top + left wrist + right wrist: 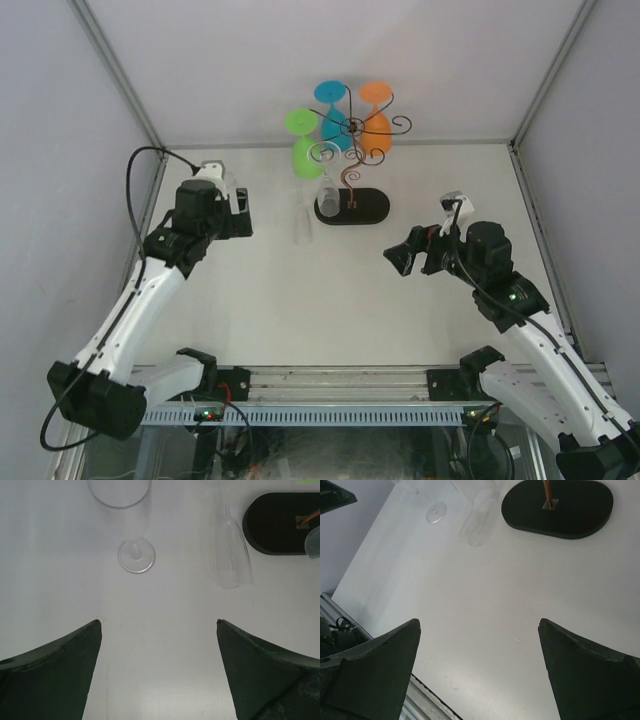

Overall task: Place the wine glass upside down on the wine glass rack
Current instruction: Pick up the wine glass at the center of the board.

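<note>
A clear wine glass (136,556) stands upright on the white table ahead of my left gripper (158,622); its foot also shows in the right wrist view (436,514). It barely shows from above. The wine glass rack (352,135), thin brown scrolled wire on a black oval base (365,207), stands at the back centre. Both grippers are open and empty. My left gripper (242,220) hovers left of the rack, and my right gripper (396,258) is to its right and nearer.
Green (305,150), blue (333,115) and orange (376,125) glasses hang upside down on the rack, along with a clear one (327,195). A clear flute (232,560) appears to lie on the table between the upright glass and the base. Grey walls enclose the table.
</note>
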Controlling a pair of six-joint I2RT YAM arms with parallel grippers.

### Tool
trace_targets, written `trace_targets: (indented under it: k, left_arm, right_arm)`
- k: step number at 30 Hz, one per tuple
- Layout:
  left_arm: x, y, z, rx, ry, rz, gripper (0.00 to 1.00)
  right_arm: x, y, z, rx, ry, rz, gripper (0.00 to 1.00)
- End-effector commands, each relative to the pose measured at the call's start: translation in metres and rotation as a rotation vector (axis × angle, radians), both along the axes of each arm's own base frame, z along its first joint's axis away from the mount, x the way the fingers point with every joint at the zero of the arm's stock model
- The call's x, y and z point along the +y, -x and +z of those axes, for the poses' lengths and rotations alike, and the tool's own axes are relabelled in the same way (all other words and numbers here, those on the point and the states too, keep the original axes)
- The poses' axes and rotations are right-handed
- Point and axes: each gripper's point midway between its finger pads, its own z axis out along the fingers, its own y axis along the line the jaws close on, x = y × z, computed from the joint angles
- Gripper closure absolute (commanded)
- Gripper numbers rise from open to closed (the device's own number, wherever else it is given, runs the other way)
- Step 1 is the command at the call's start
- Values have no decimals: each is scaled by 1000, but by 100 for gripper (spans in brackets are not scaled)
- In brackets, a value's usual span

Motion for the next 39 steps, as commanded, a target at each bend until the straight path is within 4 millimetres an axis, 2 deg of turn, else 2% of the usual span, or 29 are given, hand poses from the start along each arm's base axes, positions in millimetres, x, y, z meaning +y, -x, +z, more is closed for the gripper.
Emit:
trace_targets:
  k: [1,6,15,21,26,30,33,36,39]
  left_arm:
    - [-7,-32,23,-60,1,-15,0]
    - [5,-64,10,-41,-7,47,0]
    - [21,-113,2,-105,-59,101,0]
    - [31,-136,-6,-113,-100,120,0]
    - [31,-152,-7,-119,-102,99,1]
    - [29,-154,-8,-118,-94,94,13]
    - [27,-153,-7,-120,-85,87,25]
    - [25,-151,-3,-125,-78,77,33]
    - [23,-146,0,-127,-64,71,37]
  right_arm:
    - [-1,1,4,-35,-5,-10,0]
    - [-3,5,1,-45,14,5,0]
    - [-2,8,0,-56,20,28,0]
    - [-1,10,-3,-52,25,42,0]
    - [-1,11,-7,-43,27,48,0]
    - [-2,11,-9,-35,31,42,0]
    - [-1,10,-10,-32,29,40,1]
    - [-1,10,-11,-27,28,40,1]
    - [-2,9,-11,-27,32,34,1]
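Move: The clear wine glass I go for stands upright about 14 cm ahead of my left hand and 3 cm to its left, its middle some 12 cm lower. Another clear glass lies on the board roughly 18 cm ahead and 14 cm to my left hand's right, about 20 cm down; the rack's black base is around 20 cm ahead, 27 cm right and 23 cm down. From my right hand the upright glass lies some 20 cm ahead, 42 cm left and 12 cm down. I reach my left hand some 14 cm forward, easing about 3 cm to its left and sinking 5 cm, mostly early on, with the fingers wide open until they straddle the bowl of the upright glass just at its rim. Slowing to a stop there, I close them by about a third until the pads meet the bowl from both sides. ##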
